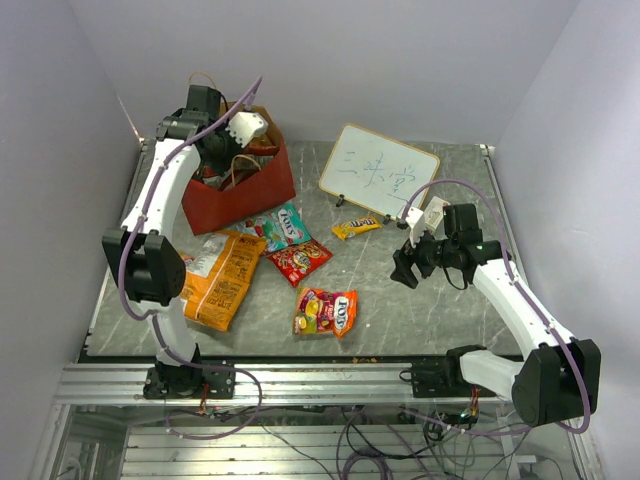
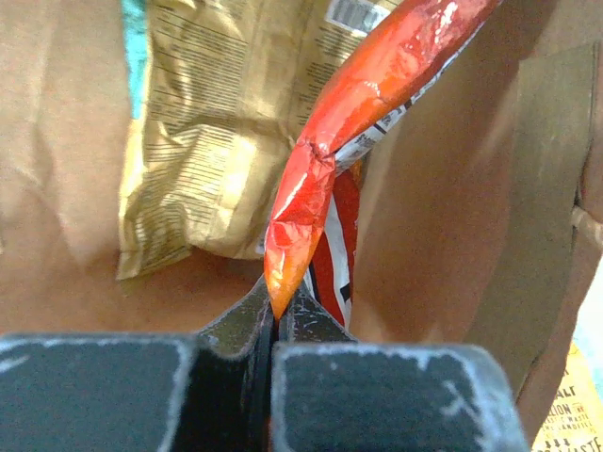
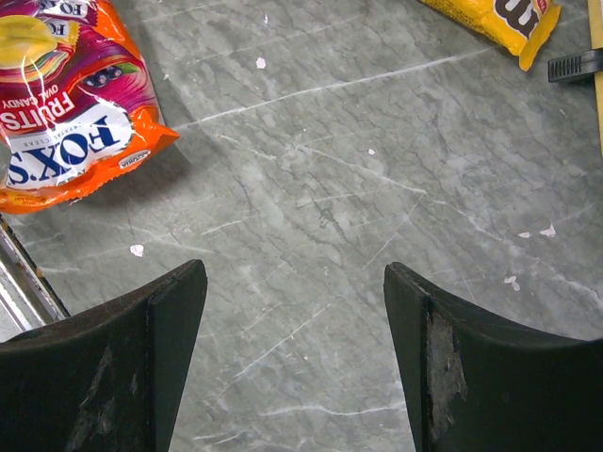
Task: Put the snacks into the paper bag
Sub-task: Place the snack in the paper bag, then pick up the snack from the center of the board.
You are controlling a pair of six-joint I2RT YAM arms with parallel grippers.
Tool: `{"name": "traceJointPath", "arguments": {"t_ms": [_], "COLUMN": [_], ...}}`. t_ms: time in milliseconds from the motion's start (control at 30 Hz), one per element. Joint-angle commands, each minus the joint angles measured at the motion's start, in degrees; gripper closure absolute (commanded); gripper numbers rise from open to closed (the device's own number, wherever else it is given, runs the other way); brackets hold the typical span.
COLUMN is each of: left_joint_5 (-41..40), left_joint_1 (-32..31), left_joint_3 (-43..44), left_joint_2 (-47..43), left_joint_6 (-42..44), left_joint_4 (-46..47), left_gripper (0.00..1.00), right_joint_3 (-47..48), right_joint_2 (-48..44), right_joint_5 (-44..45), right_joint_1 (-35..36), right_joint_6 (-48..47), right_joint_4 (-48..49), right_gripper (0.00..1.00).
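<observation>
The red paper bag (image 1: 245, 190) stands at the back left. My left gripper (image 1: 222, 148) is down inside its mouth. In the left wrist view the gripper (image 2: 273, 311) is shut on the tip of a glossy red-orange packet (image 2: 377, 85), which hangs inside the brown kraft wall (image 2: 443, 235) next to a tan chip bag (image 2: 217, 122). On the table lie an orange chip bag (image 1: 222, 280), a teal pack (image 1: 281, 225), a red pack (image 1: 300, 260), a Fox's candy pack (image 1: 326, 312) and a yellow pack (image 1: 356, 227). My right gripper (image 1: 405, 265) is open and empty over bare table (image 3: 297, 282).
A whiteboard with writing (image 1: 378, 172) leans at the back centre, with a small white box (image 1: 433, 212) beside it. The Fox's pack (image 3: 66, 104) and the yellow pack (image 3: 495, 19) lie at the edges of the right wrist view. Grey walls enclose the table.
</observation>
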Motion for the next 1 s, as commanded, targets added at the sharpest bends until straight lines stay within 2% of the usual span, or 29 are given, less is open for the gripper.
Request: {"name": "traceJointPath", "arguments": {"t_ms": [0,133,467,867,967], "left_joint_5": [2.95,2.71,1.42,-5.56,-8.04], "left_joint_1": [0.42,0.42,0.42,0.42,0.43], "left_joint_3": [2.28,2.06,2.9,-0.51,-2.55], "left_joint_2": [1.32,1.68,2.07,-7.55,-10.96], "left_joint_6": [-1.3,-1.35,-1.09,-2.42,-3.29], "left_joint_4": [-3.11,-3.2,-4.06,6.73,10.46], "left_gripper": [0.92,0.88,0.72,0.54,0.45], "right_joint_3": [-0.41,-0.45,-0.47,-0.51,-0.58], "right_joint_2": [-0.28,-0.2,-0.29,-0.39,-0.49], "right_joint_5": [0.25,0.22,0.36,0.43,0.45], "right_joint_1": [-0.57,-0.52,-0.51,-0.53,-0.52], "right_joint_6": [0.0,0.09,0.11,0.11,0.11], "right_joint_4": [0.53,0.55,0.71,0.72,0.73], "right_gripper": [0.24,0.24,0.24,0.24,0.24]}}
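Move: The red Doritos pack hangs from my left fingertips in the mouth of the paper bag, whose middle is some 9 cm below the hand, 6 cm to its right and 2 cm ahead. The gold packet already inside is about 4 cm ahead, 6 cm right and 12 cm down; on the table the teal pouch is roughly 9 cm back, 16 cm right and 23 cm down. From my right hand the bag is some 23 cm ahead, 35 cm left and 3 cm higher. I ease my left hand another 2.5 cm down into the paper bag, still pinching the Doritos pack, and open my fingers from nearly shut to about half as it settles there. Then I draw the hand up out of the bag, slowly at first and then quickly, about 6 cm from its lowest point, the fingertips swinging forward and up by some 10 degrees. ##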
